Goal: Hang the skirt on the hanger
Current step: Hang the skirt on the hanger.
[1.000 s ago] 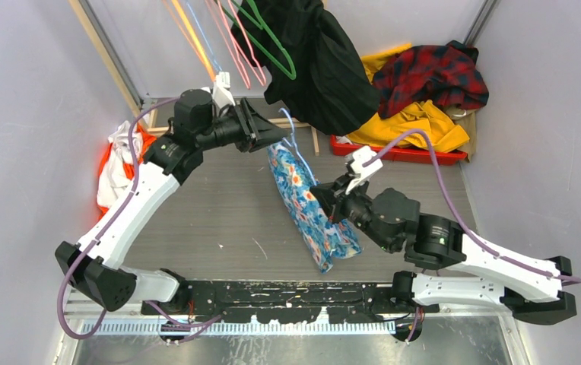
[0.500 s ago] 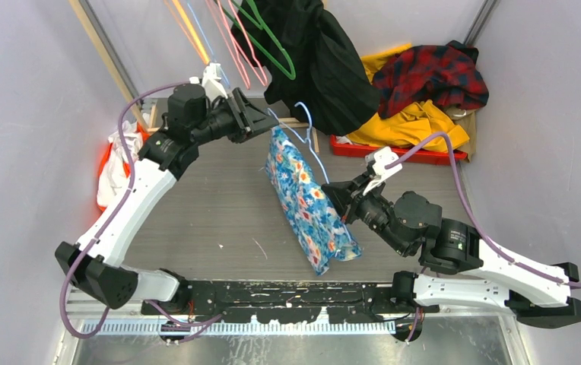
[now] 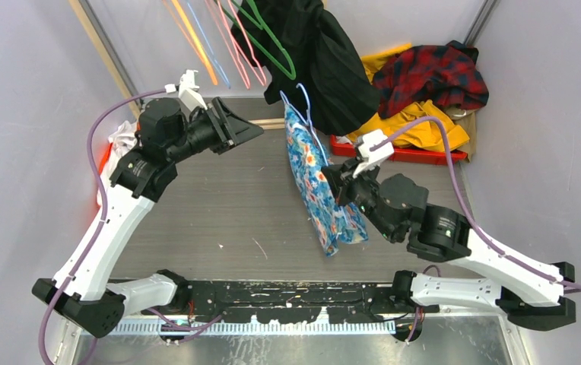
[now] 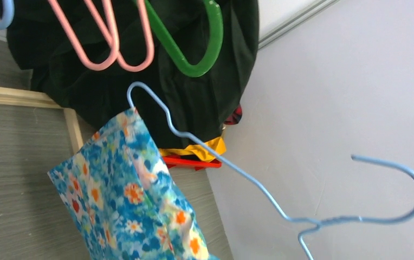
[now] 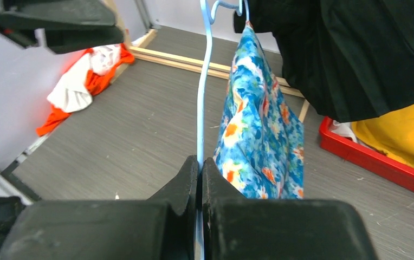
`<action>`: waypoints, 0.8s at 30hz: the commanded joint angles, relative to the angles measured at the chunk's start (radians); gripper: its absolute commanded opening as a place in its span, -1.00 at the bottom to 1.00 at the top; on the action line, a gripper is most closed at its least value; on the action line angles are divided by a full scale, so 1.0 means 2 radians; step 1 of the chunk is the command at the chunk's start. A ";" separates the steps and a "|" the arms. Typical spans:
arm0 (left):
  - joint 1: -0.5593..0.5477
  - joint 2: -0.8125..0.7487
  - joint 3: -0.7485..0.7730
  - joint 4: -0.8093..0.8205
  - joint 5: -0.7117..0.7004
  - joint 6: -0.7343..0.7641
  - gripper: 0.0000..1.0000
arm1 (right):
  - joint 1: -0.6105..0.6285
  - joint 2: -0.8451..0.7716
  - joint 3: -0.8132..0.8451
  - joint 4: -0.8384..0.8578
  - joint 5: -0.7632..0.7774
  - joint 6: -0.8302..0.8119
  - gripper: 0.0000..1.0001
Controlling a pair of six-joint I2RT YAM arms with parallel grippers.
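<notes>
The skirt (image 3: 319, 186), blue with red, orange and white flowers, hangs folded from a light blue wire hanger (image 3: 303, 103). My right gripper (image 3: 338, 186) is shut on the hanger's wire, seen pinched between the pads in the right wrist view (image 5: 200, 162), with the skirt (image 5: 262, 130) draped just to its right. My left gripper (image 3: 253, 133) stands apart to the left of the skirt, open and holding nothing. The left wrist view shows the hanger (image 4: 237, 173) and the skirt (image 4: 129, 200), but not its own fingers.
A big black coat (image 3: 325, 68) hangs just behind the skirt, beside pink, orange and green hangers (image 3: 272, 46). A red tray (image 3: 401, 152) with yellow and plaid clothes sits back right. A white and orange garment (image 3: 116, 160) lies at the left wall. A wooden frame (image 3: 272, 122) runs along the back.
My left gripper let go at the skirt's top and drew back to the left. My right arm carried the hanger and skirt up and back toward the black coat.
</notes>
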 commanded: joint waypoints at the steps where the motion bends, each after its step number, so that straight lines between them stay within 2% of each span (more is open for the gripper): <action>1: 0.005 -0.011 -0.004 -0.013 -0.008 0.019 -0.13 | -0.053 0.023 0.032 0.051 -0.043 0.004 -0.97; 9: 0.022 -0.017 -0.007 -0.025 -0.001 0.024 -0.14 | -0.160 0.050 0.047 0.062 -0.153 0.034 -0.97; 17: 0.045 -0.020 -0.012 -0.024 0.016 0.024 -0.15 | -0.292 0.073 0.078 0.078 -0.317 0.069 -0.97; 24: 0.074 -0.024 -0.013 -0.028 0.038 0.026 -0.16 | -0.392 0.118 0.097 0.139 -0.476 0.127 -0.97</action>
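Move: The rack's rail is out of view. The black skirt hanging on the rack is some 25 cm ahead of the right hand, about 1 cm to its left, at roughly its height. The green hanger's lower end is about 22 cm ahead, 9 cm left and 4 cm above; the pink hangers' lower ends are some 21 cm ahead, 16 cm left and 4 cm above. From the left hand, the black skirt is about 16 cm ahead and 17 cm right. Forward some 11 cm and slightly right, the right hand carries the blue hanger with the flowered skirt towards the rack and the black skirt, dipping about 2 cm and then climbing around 4. It keeps its pinch on the hanger wire and leans over by 10 degrees or so. The left hand, holding nothing and still partly open, eases left and down, farther from the hanger. ##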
